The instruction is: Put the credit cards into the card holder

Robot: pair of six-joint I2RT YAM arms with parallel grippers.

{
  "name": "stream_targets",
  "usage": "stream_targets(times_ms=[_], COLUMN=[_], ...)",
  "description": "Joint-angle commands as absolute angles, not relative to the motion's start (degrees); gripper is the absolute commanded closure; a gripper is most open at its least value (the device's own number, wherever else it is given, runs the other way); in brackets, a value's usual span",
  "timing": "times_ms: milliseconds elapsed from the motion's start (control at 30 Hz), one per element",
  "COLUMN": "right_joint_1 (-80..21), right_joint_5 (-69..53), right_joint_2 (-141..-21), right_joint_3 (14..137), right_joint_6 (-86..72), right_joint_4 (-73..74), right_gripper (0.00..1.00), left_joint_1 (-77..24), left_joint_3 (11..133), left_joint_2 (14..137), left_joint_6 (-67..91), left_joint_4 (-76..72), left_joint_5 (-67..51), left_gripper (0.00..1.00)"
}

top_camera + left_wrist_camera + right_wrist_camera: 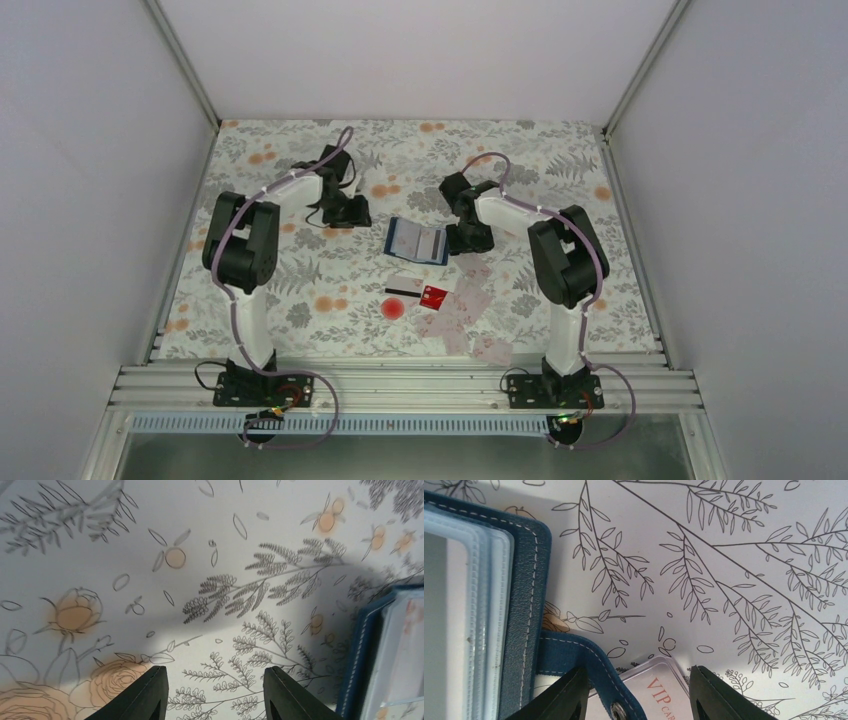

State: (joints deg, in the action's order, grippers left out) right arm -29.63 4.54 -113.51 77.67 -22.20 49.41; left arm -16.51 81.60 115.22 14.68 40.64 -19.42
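The card holder (417, 240) lies open mid-table, dark blue with pale clear pockets. My left gripper (350, 212) hangs to its left, open (215, 680) over bare cloth, with the card holder's edge (367, 650) at the right of that view. My right gripper (468, 238) sits at the holder's right side, open (639, 680). Its fingers straddle the snap tab (594, 665) and the corner of a pale "VIP" credit card (664, 690) without gripping either. More credit cards lie nearer the arms: a white one with a black stripe (405, 285), a red one (434, 294), and pale pink ones (462, 308).
A floral tablecloth (300, 290) covers the table, with a round red disc by the cards. Another pale card (490, 349) lies near the front edge. White walls close in the left, right and back sides.
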Motion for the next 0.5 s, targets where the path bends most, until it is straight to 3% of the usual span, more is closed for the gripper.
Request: stream_targets(times_ms=[0, 467], right_joint_1=[-29.3, -29.1], right_joint_5=[4.7, 3.7], right_joint_2=[-116.5, -118.3], right_joint_3=[78.2, 79.9], right_joint_6=[-21.1, -20.1], right_joint_4=[48.8, 48.9], right_gripper=[0.48, 0.49], left_joint_1=[-18.1, -21.7], left_joint_3=[79.4, 83.4], left_joint_2=[114.9, 118.0], left_joint_6=[12.7, 11.8], left_joint_4=[40.5, 38.1], left_joint_5=[-18.1, -29.1], left_gripper=[0.51, 0.50])
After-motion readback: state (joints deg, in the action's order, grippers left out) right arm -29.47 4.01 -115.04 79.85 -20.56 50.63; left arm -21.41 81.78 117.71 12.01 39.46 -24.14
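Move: The open card holder has its middle some 14 cm to the right of the left hand, 4 cm back and about 3 cm below; its left edge is only about 8 cm away. The black-striped card lies 11 cm right and 15 cm back of the left hand, the red card 18 cm right and 17 cm back. From the right hand the holder's middle is about 12 cm left, 1 cm ahead and roughly a centimetre below. Towards the card holder's left edge comes the left hand, its fingers staying half open: first back about 2 cm and down 1, then on to the right, nearly 5 cm in all, turning some 10 degrees clockwise; it stops short of the edge, touching nothing. The right hand stays over the strap at the holder's right side, half open, easing barely half a centimetre forward and left. ##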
